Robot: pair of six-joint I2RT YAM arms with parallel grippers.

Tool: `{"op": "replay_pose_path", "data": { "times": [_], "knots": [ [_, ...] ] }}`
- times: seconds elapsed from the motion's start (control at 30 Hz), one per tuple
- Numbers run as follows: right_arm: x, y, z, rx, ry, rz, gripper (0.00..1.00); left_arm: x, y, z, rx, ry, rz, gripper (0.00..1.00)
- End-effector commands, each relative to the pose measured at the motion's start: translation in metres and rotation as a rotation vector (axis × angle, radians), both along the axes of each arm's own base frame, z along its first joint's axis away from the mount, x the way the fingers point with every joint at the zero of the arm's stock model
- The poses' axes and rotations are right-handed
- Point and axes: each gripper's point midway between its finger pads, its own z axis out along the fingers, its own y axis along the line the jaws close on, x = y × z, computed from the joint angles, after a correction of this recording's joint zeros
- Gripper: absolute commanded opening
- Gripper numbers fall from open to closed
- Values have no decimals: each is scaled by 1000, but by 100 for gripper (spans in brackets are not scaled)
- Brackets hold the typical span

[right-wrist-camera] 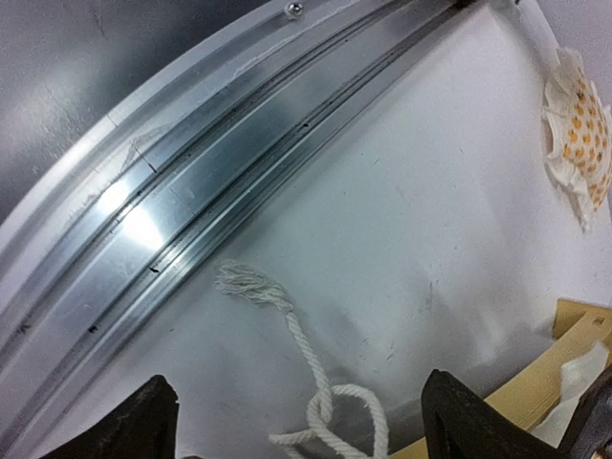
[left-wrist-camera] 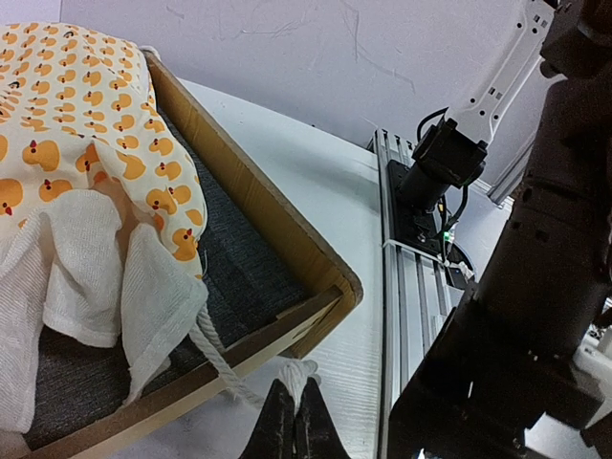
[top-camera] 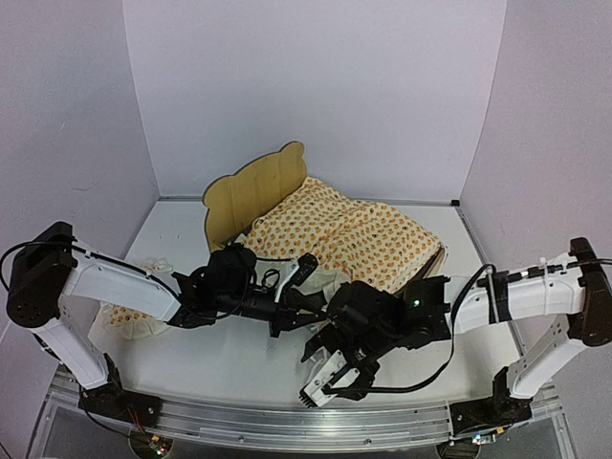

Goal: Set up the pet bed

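The pet bed (top-camera: 251, 189) stands at the back middle, its plywood headboard upright. An orange-dotted cream mattress cover (top-camera: 349, 234) lies over it. In the left wrist view the bed's near corner (left-wrist-camera: 325, 279) and grey fabric base (left-wrist-camera: 239, 273) show beside the cover's white ruffle (left-wrist-camera: 81, 277). My left gripper (left-wrist-camera: 295, 406) is shut on a white rope tie (left-wrist-camera: 298, 375) just outside the footboard. My right gripper (right-wrist-camera: 306, 430) is open, with a second rope tie (right-wrist-camera: 292, 330) lying loosely knotted on the table between its fingers, frayed end toward the rail.
The aluminium rail (right-wrist-camera: 191, 191) runs along the near table edge, close to my right gripper (top-camera: 330, 382). A small ruffled pillow (top-camera: 129, 320) lies at the left, partly under my left arm. The two arms are close together at the bed's near corner.
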Motion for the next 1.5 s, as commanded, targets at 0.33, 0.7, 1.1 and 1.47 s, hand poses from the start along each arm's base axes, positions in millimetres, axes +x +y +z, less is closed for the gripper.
{"op": "replay_pose_path", "data": {
  "times": [0.33, 0.7, 1.1, 1.47],
  "knots": [
    [21, 24, -41, -204, -225, 202, 64, -6, 0, 40, -96, -25, -45, 0],
    [73, 39, -86, -331, -452, 84, 53, -12, 9, 42, -102, -32, -52, 0],
    [-2, -32, -57, -395, -92, -139, 0, 5, 35, 69, -151, -103, 125, 0],
    [-68, -78, -55, -324, 410, -466, 0, -51, 39, 73, -217, -28, -45, 0]
  ]
}}
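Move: The right hand, empty and open, goes for the loose stretch of white rope lying on the table about 7 cm ahead of it, 3 cm to its left and 9 cm below. The bed's near corner stands some 9 cm to this hand's right, about level with it and 4 cm lower, while the white frill hangs roughly 14 cm ahead and 1 cm to the right at hand height. From the left hand, which already pinches rope, that loose stretch lies about 4 cm left, level fore and aft, 16 cm below. The right hand sinks about 9 cm to the table while reaching some 7 cm forward and a little left, its wrist tilting some 30 degrees, and its fingers shut on the loose rope just short of the frayed end; it then pulls the rope right and back, about 11 cm each way, rising a few centimetres and turning clockwise. The left hand keeps its pinch on the other part of the rope and, as the right hand draws away, lifts about 6 cm and shifts some 4 cm left with a slight final draw back, so that the two hands pull against each other beside the bed corner. ##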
